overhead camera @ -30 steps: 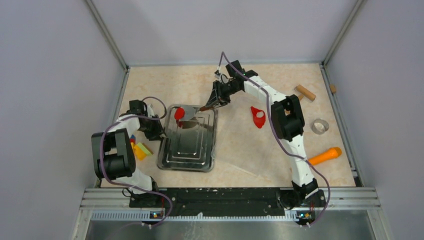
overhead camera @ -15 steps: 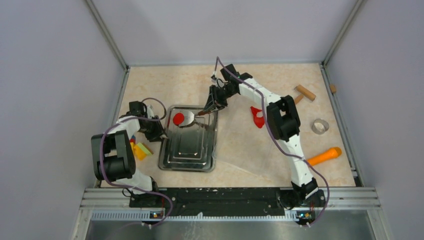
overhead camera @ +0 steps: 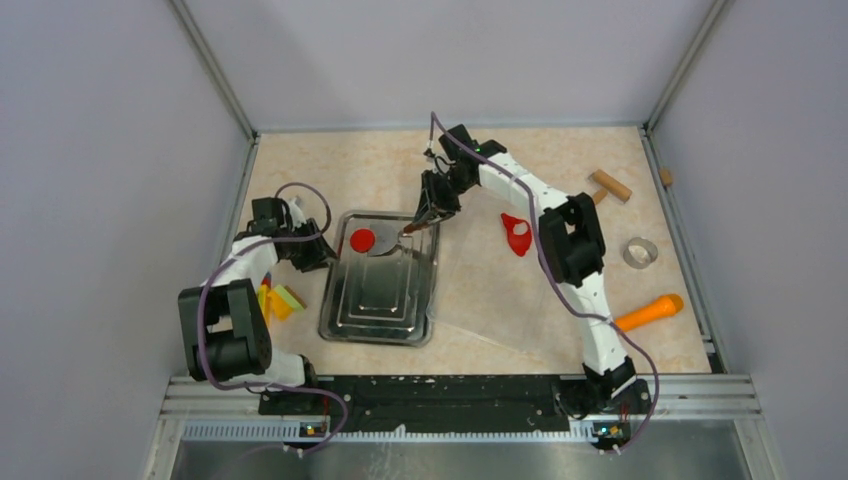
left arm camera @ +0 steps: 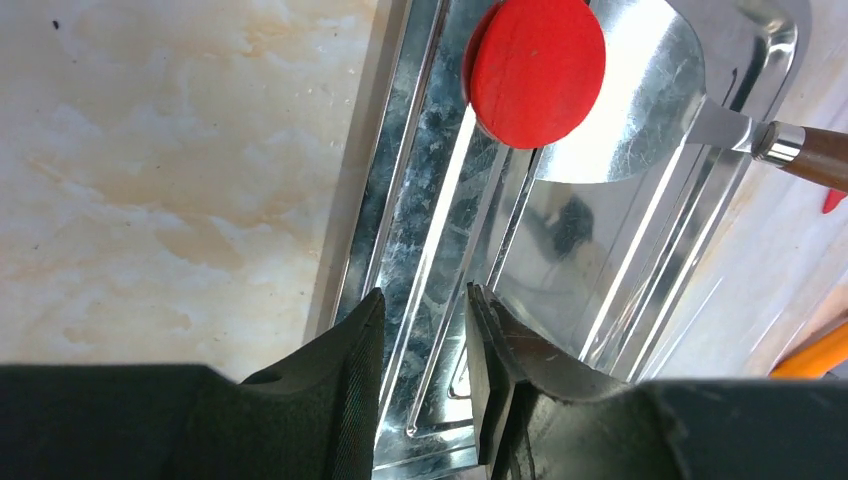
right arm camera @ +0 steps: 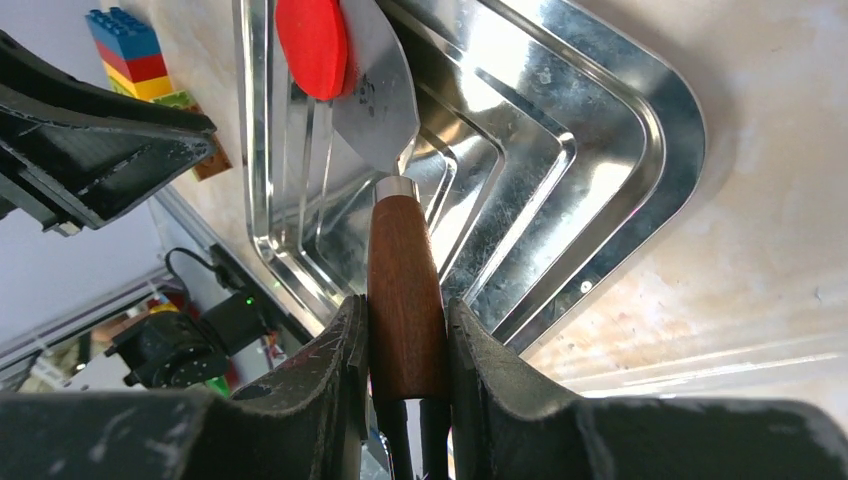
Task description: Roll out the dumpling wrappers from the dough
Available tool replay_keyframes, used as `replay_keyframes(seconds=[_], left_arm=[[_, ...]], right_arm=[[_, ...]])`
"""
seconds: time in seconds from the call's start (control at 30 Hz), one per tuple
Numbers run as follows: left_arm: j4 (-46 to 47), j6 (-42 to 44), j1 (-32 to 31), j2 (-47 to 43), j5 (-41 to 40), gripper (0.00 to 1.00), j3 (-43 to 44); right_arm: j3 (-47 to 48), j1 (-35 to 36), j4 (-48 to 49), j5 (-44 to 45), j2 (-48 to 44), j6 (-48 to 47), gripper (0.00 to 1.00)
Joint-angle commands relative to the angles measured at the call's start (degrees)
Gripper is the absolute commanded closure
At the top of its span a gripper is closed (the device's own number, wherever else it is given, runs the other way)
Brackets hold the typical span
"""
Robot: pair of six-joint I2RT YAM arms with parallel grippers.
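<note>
A round red dumpling wrapper (overhead camera: 362, 240) (left arm camera: 538, 70) (right arm camera: 315, 45) lies partly on the metal blade of a spatula (left arm camera: 630, 110) (right arm camera: 385, 100), at the far left end of a steel tray (overhead camera: 385, 305). My right gripper (overhead camera: 428, 210) (right arm camera: 405, 310) is shut on the spatula's wooden handle (right arm camera: 402, 290), reaching in from the tray's far right corner. My left gripper (overhead camera: 318, 252) (left arm camera: 422, 300) hovers open over the tray's left rim (left arm camera: 400, 200), with nothing between its fingers. The dough (overhead camera: 517, 235), an irregular red piece with a hole, lies on the table right of the tray.
A wooden roller (overhead camera: 611, 185), a metal ring (overhead camera: 640, 252) and an orange tube (overhead camera: 650, 311) lie on the right side. Coloured blocks (overhead camera: 280, 298) sit left of the tray, beside the left arm. A clear plastic sheet (overhead camera: 480, 310) covers the table beside the tray.
The spatula has come down and the wrapper, tilted up a second ago, now lies flatter on the blade over the tray. My left gripper shifted slightly toward the tray's far left corner.
</note>
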Motion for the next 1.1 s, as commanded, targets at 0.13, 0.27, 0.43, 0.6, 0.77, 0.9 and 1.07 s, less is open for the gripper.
replay_keyframes(seconds=[0.13, 0.27, 0.43, 0.6, 0.77, 0.9, 1.07], left_arm=[[4.4, -2.1, 0.1, -2.4, 3.3, 0.61, -2.2], [4.1, -2.3, 0.1, -2.8, 3.5, 0.62, -1.8], [4.4, -2.8, 0.1, -1.9, 4.2, 0.61, -1.3], [5.0, -3.0, 0.1, -1.2, 5.0, 0.62, -1.2], [4.6, -2.8, 0.1, -1.9, 5.1, 0.62, -1.1], [4.3, -1.5, 0.1, -1.7, 6.2, 0.62, 0.3], [2.0, 3.2, 0.0, -0.4, 7.7, 0.63, 4.9]], right_arm=[[2.2, 1.6, -6.6, 13.5, -6.8, -4.9, 1.00], [1.4, 1.6, -7.2, 15.7, -8.9, -5.7, 1.00], [-0.8, 0.7, -7.4, 15.5, -10.6, -6.6, 1.00], [-4.4, -1.1, -8.2, 12.0, -10.2, -9.1, 1.00], [-4.6, -5.4, -4.7, -2.7, -12.5, -12.0, 1.00], [-6.9, -8.6, 0.0, -14.3, -17.3, -12.3, 1.00], [-13.7, -15.1, 2.3, -19.3, -25.9, -12.2, 1.00]])
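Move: At the far tip of the spatula that the right hand holds, the round red wrapper lies some 15 cm to this hand's left, 5 cm nearer the base and about 9 cm lower. The tray's middle is about 12 cm left and 13 cm back; the dough scrap lies roughly 17 cm right and 4 cm back. For the left hand, the wrapper is about 5 cm ahead and 7 cm right, slightly below. Drawing the spatula off to the right, the right hand keeps its grip on the handle, first easing up about 3 cm with the blade end tipping down, then sweeping right with a late lift, about 8 cm right and 6 cm up in all, blade end tipping back up. Open beside the tray's left rim, the left hand drifts about 1 cm right. ##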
